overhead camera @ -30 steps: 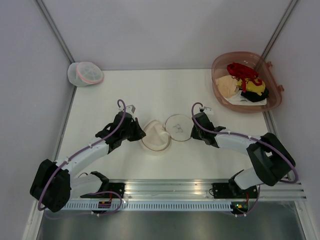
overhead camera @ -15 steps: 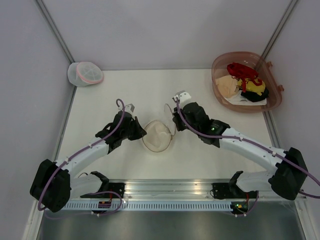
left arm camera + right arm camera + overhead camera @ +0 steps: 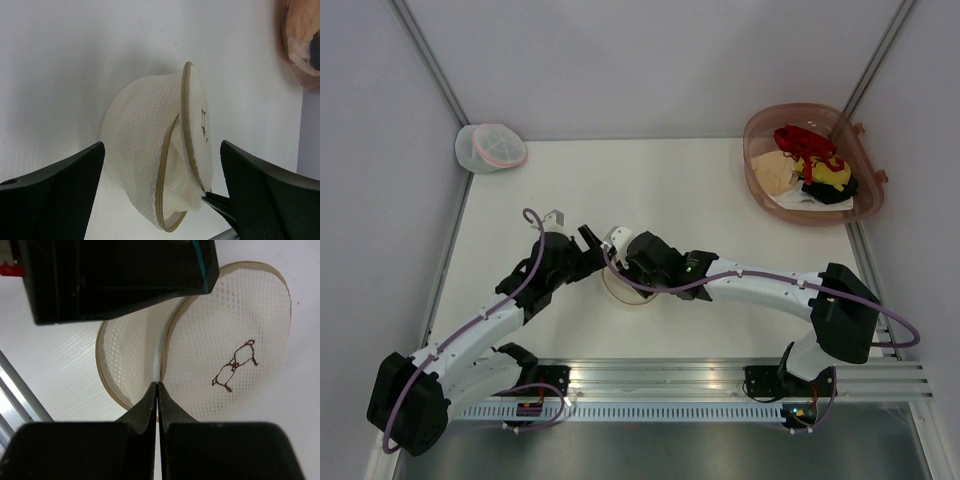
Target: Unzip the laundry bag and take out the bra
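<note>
The cream mesh laundry bag lies mid-table, unzipped, its round printed flap standing over the domed body. It shows only a little in the top view, under my right gripper. My right gripper is shut on the flap's tan zip edge. My left gripper is wide open with a finger on each side of the bag, touching nothing; in the top view it sits just left of the bag. The inside of the bag looks white. The red bra lies in the pink basket.
A pink basket at the back right holds yellow, beige and black garments. A whiter round bag with a pink band sits at the back left corner. Walls close the left, back and right. A metal rail runs along the near edge.
My right gripper swung left across the table, carrying the printed flap over the bag's body. My left arm drew back slightly to the left.
</note>
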`<control>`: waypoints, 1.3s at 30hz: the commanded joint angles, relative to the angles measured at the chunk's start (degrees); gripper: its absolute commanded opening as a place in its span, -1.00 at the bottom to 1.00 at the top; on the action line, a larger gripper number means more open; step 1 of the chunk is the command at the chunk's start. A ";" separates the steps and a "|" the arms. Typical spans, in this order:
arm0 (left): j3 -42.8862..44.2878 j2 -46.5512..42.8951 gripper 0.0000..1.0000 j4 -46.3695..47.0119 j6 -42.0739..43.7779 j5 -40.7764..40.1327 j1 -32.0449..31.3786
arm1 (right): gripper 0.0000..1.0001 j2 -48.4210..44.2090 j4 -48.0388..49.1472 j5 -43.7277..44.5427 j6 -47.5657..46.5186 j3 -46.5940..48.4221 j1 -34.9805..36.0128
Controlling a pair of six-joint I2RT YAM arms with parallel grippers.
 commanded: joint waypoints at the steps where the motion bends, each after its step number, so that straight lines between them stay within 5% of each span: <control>1: -1.56 -1.17 0.99 2.48 -3.39 -2.58 0.60 | -0.99 -0.06 1.26 -2.40 -2.10 2.50 0.42; 17: -2.09 5.69 0.99 11.26 -6.03 8.57 3.32 | -0.99 -2.43 6.19 -18.22 -3.16 -1.11 1.03; 20: -2.09 6.56 0.72 12.84 -5.07 11.21 3.41 | -0.99 -1.99 5.92 -18.93 -3.07 -1.11 1.03; 23: -2.00 7.80 -0.04 13.73 -3.75 14.11 3.41 | -0.99 -2.08 6.01 -18.84 -3.15 -1.37 1.12; 24: -1.83 8.58 -0.51 13.64 -3.48 15.16 3.41 | -0.99 -2.08 6.01 -18.84 -3.16 -1.46 1.12; 27: -1.30 9.73 -0.96 12.42 -2.60 16.40 3.59 | -0.99 -2.52 5.84 -18.14 -3.16 -1.72 1.03; 34: -0.60 11.40 -0.96 12.06 -0.85 18.95 4.20 | -0.95 -5.77 6.45 -15.06 -3.15 -3.13 1.04; 35: -0.51 11.49 -0.96 11.97 -0.76 19.04 4.20 | -0.88 -5.68 6.19 -14.80 -3.07 -2.96 1.03; 36: -0.51 11.49 -0.96 11.89 -0.49 19.13 4.29 | -0.29 -5.68 5.75 -14.27 -3.15 -2.61 1.12; 38: -0.42 11.40 -0.96 11.71 0.03 19.39 4.47 | 0.47 -6.21 4.00 -12.00 -2.63 -1.82 1.12; 39: -0.42 11.40 -0.95 11.62 0.21 19.39 4.64 | 0.67 -7.69 3.82 -10.59 -2.37 -1.98 1.12</control>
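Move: The edge to be pinched, where the laundry bag's rim and folded-over lid meet at their left side, lies about 3 cm right and 4 cm below the left hand, roughly level fore and aft; the bag's middle is some 5 cm back and 7 cm right of that hand. The right hand already pinches the lid's zip edge. From it the bag's near rim is about 5 cm back, 1 cm left and 2 cm lower, the lid's middle 8 cm ahead. Back about 5 cm and left some 3 cm, the right hand draws the lid's zip edge over the bag's opening, turning about 15 degrees counter-clockwise, then opens to let go as it starts to rise. The left, already open, sinks about 2 cm, shifts right some 3 cm while closing to pinch the zipped edge, then settles slightly lower, left side rolling down. ##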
